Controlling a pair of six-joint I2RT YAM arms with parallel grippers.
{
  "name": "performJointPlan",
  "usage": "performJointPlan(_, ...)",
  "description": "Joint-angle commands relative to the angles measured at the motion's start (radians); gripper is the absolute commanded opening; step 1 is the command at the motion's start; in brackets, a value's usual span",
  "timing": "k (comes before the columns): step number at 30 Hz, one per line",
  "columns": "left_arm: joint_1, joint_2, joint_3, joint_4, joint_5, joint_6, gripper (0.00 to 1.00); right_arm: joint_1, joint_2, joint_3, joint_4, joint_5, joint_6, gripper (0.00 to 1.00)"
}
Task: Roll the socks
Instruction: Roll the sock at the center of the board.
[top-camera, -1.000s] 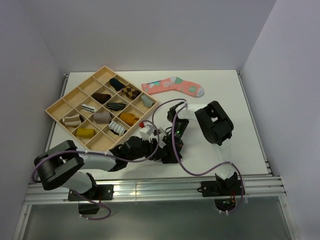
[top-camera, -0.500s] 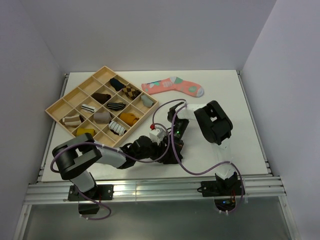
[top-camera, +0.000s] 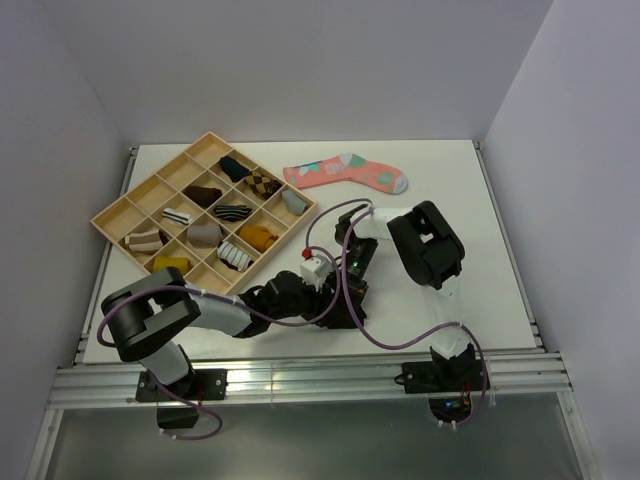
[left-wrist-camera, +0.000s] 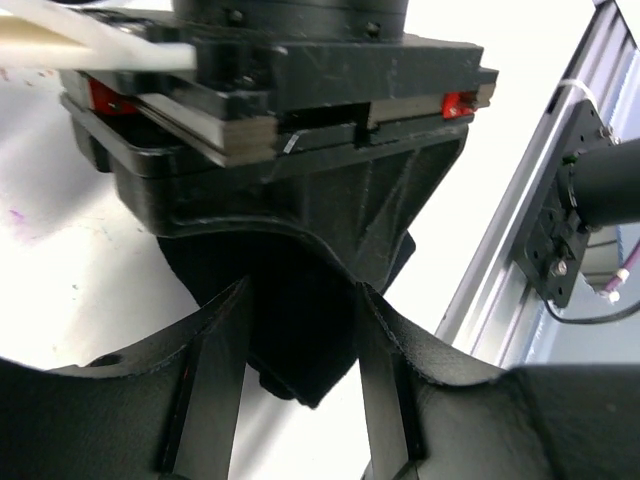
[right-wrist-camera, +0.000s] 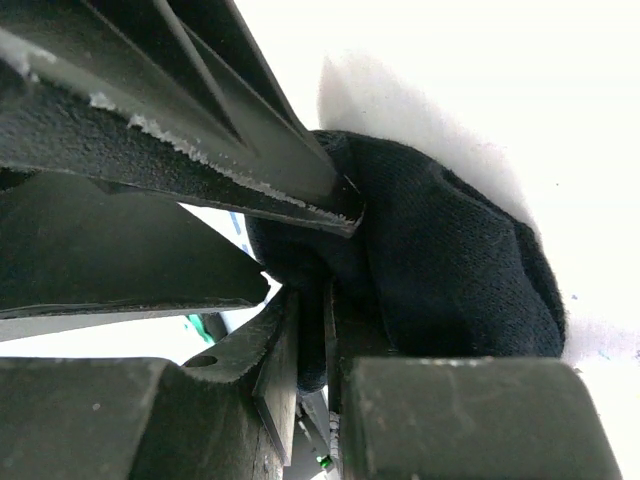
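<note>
A plain black sock (right-wrist-camera: 450, 260) lies bunched on the white table (top-camera: 440, 180) where the two grippers meet. My right gripper (right-wrist-camera: 310, 335) is shut on a thin fold of it. My left gripper (left-wrist-camera: 302, 290) faces the right one, its fingers (left-wrist-camera: 215, 350) part open and holding nothing. In the top view the left gripper (top-camera: 312, 298) and right gripper (top-camera: 340, 298) crowd together and hide the sock. No loose mustard-yellow sock shows.
A wooden compartment tray (top-camera: 113, 213) at the back left holds several small rolled sock bundles. A pink patterned sock (top-camera: 345, 172) lies flat at the back. Purple cables loop over the right arm (top-camera: 428, 245). The metal rail (top-camera: 300, 375) runs along the near edge.
The left arm's elbow swung right and toward the tray, and its wrist shifted slightly right. The right arm has not moved. The left jaws stand slightly wider.
</note>
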Motion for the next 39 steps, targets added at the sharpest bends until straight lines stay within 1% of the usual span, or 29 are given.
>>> performJointPlan(1,-0.006,-0.022,-0.006,0.063,0.047,0.022,0.5,-0.007,0.041,-0.007,0.14,0.156,-0.007,0.14)
performJointPlan(11,-0.006,0.001,0.008,0.028,0.13,0.048,0.5,-0.01,0.047,-0.001,0.146,0.163,0.016,0.14)
performJointPlan(14,-0.006,0.013,0.014,0.003,0.124,0.043,0.49,-0.011,0.044,-0.004,0.15,0.16,0.015,0.14)
performJointPlan(17,-0.006,0.035,0.028,-0.029,0.11,0.037,0.46,-0.011,0.033,-0.011,0.163,0.161,0.024,0.15)
performJointPlan(22,-0.008,0.084,0.065,-0.08,0.09,0.028,0.35,-0.011,0.017,-0.01,0.158,0.15,0.019,0.15)
performJointPlan(23,-0.008,0.098,0.069,-0.089,0.086,0.016,0.31,-0.011,0.014,-0.011,0.161,0.15,0.021,0.15)
performJointPlan(24,-0.008,0.105,0.073,-0.092,0.092,0.011,0.22,-0.011,0.01,-0.014,0.164,0.15,0.018,0.16)
performJointPlan(27,-0.008,0.134,0.096,-0.127,0.099,-0.013,0.0,-0.011,-0.031,-0.049,0.202,0.15,0.015,0.21)
performJointPlan(28,-0.008,0.141,0.1,-0.133,0.098,-0.018,0.0,-0.011,-0.069,-0.077,0.219,0.155,0.016,0.25)
performJointPlan(30,-0.006,0.167,0.106,-0.168,0.077,-0.047,0.0,-0.013,-0.132,-0.105,0.265,0.153,0.016,0.28)
performJointPlan(31,-0.006,0.176,0.105,-0.172,0.078,-0.059,0.0,-0.016,-0.15,-0.125,0.276,0.15,0.016,0.31)
performJointPlan(33,-0.006,0.193,0.1,-0.173,0.086,-0.076,0.0,-0.019,-0.187,-0.145,0.305,0.14,0.016,0.35)
performJointPlan(34,-0.006,0.197,0.096,-0.169,0.093,-0.085,0.0,-0.027,-0.224,-0.163,0.308,0.132,0.012,0.39)
performJointPlan(35,-0.006,0.199,0.096,-0.175,0.092,-0.093,0.0,-0.028,-0.244,-0.175,0.34,0.13,0.027,0.42)
performJointPlan(37,-0.006,0.196,0.093,-0.181,0.093,-0.105,0.0,-0.036,-0.296,-0.212,0.368,0.138,0.036,0.46)
performJointPlan(39,-0.006,0.193,0.093,-0.182,0.093,-0.113,0.0,-0.05,-0.347,-0.238,0.44,0.167,0.079,0.48)
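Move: The black sock being rolled lies bunched on the board, its middle some 5 cm to the left hand's right and roughly 3 cm below that hand's open fingers. The right hand already pinches it, the bulk about 2 cm back of its pads and 1 cm lower. In the tray, the striped sock is about 20 cm left and 12 cm ahead of the left hand, and the orange sock about 15 cm left and 16 cm ahead. The left fingers shut on the black sock's edge beside the right gripper: that hand first eases back about 1 cm, then goes some 3 cm right and slightly down while closing fully. Once it has closed, the right fingers open to about half and release their pinch, staying around the sock as that hand shifts about 2 cm right and 1 cm forward, its fingers tipping some 15 degrees steeper. ##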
